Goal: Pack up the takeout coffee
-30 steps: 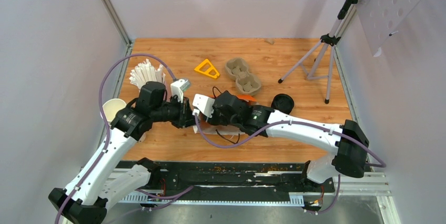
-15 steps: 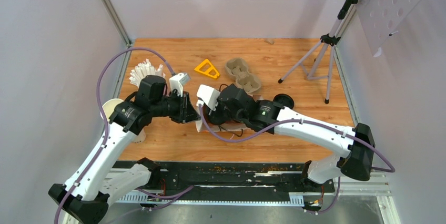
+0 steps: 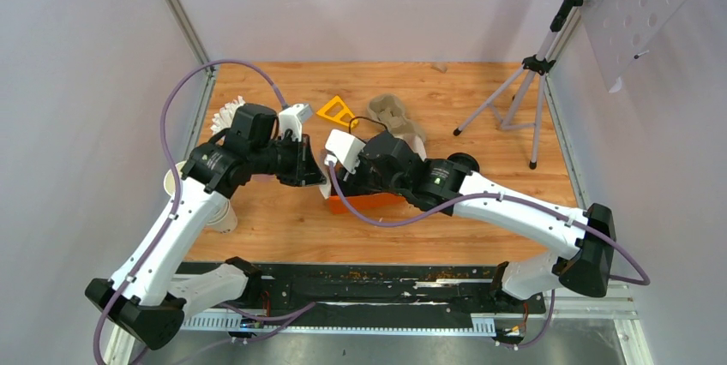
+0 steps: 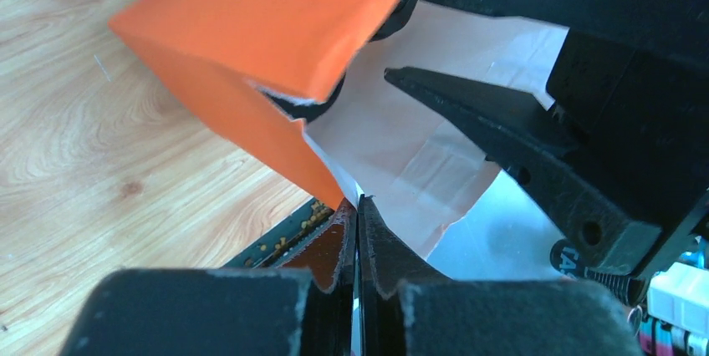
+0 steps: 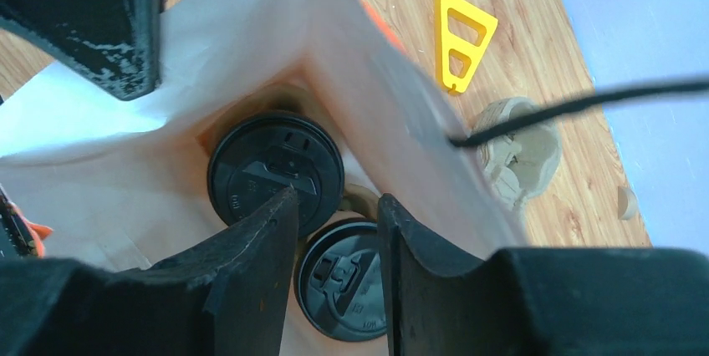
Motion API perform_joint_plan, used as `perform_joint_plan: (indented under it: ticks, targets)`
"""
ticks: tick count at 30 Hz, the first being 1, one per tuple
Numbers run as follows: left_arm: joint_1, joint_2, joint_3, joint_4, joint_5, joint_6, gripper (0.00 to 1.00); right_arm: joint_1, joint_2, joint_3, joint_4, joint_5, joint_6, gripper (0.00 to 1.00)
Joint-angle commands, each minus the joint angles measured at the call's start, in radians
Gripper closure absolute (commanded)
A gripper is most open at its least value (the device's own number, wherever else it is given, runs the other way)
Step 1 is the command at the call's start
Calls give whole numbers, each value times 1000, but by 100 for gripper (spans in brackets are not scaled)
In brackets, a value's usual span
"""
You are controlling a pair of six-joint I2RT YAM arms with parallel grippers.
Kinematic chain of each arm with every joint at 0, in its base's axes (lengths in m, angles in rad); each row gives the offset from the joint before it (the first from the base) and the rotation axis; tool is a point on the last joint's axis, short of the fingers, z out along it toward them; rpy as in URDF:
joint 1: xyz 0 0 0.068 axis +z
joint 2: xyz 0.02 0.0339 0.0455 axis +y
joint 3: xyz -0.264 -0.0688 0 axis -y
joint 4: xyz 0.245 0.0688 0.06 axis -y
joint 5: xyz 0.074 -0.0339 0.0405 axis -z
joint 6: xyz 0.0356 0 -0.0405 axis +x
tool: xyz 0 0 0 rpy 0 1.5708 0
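An orange paper bag (image 3: 367, 202) with a white inside stands open between my two arms. Two cups of the takeout coffee sit in it, showing their black lids (image 5: 274, 168) (image 5: 347, 282). My left gripper (image 4: 359, 202) is shut on the bag's (image 4: 276, 30) torn mouth edge, holding that side out. My right gripper (image 5: 339, 205) reaches into the mouth, open, with its fingers (image 4: 476, 109) just above the lids and nothing between them. The cups' white sides are hidden by the bag.
A grey-brown pulp carrier (image 3: 399, 116) and a yellow triangle (image 3: 336, 110) lie beyond the bag. A loose black lid (image 3: 463, 164) lies to the right, a tripod (image 3: 523, 99) at the far right. Lidless cups (image 3: 184, 185) and white sticks (image 3: 225, 112) are at the left edge.
Both grippers moved slightly away from the near edge, and the bag now shows its orange side. The left gripper closed on the bag's edge. The right fingers spread a little.
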Motion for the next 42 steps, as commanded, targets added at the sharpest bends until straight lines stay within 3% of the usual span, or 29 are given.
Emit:
perform_joint_plan:
  ticks: [1, 7, 16, 28, 32, 34, 36, 42]
  targets:
    - [-4, 50, 122, -73, -38, -17, 96, -6, -33, 40, 25, -20, 32, 59]
    - [-3, 125, 184, -130, -45, -39, 96, -14, -53, 44, 33, -5, 50, 55]
    - [-3, 150, 164, -117, -76, -59, 93, -64, -47, 100, 49, 64, 54, 48]
    - [-2, 212, 286, -180, -155, 35, 62, -83, -38, 186, 66, 95, 122, 32]
    - [-2, 227, 365, -219, -221, 64, 51, -83, -52, 205, 36, 145, 155, 23]
    - [-2, 223, 391, -230, -252, 70, 46, -84, -61, 215, 6, 158, 184, 13]
    - [-2, 215, 416, -243, -297, 72, 40, -83, -75, 223, -28, 157, 220, 1]
    - [-3, 166, 494, -255, -558, 76, 21, -83, -144, 240, -103, 160, 299, 0]
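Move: The left hand already pinches the near left rim of the coffee bag. The bag leans towards the robot, its middle about 10 cm right of that hand, 6 cm ahead and 12 cm below; the straw cup stands 20 cm left and 13 cm ahead of the left hand. The bag's middle is some 2 cm ahead of the right hand, 3 cm right and 10 cm below, with the lidded coffees 4 cm ahead, 1 cm left and 11 cm below. The cup tray lies about 27 cm ahead of the right hand, 9 cm right and 18 cm below. Still pinching the bag's rim, the left hand eases about 2 cm forward and slightly up, sinks back to its height to stand the bag up, then opens to let the rim go and draws off forward, up and to the left. The right hand waits at the bag's mouth, then rises about 9 cm and goes some 4 cm forward, drifting right at the end and turning clockwise, while its half-open fingers spread fully over the mouth. ##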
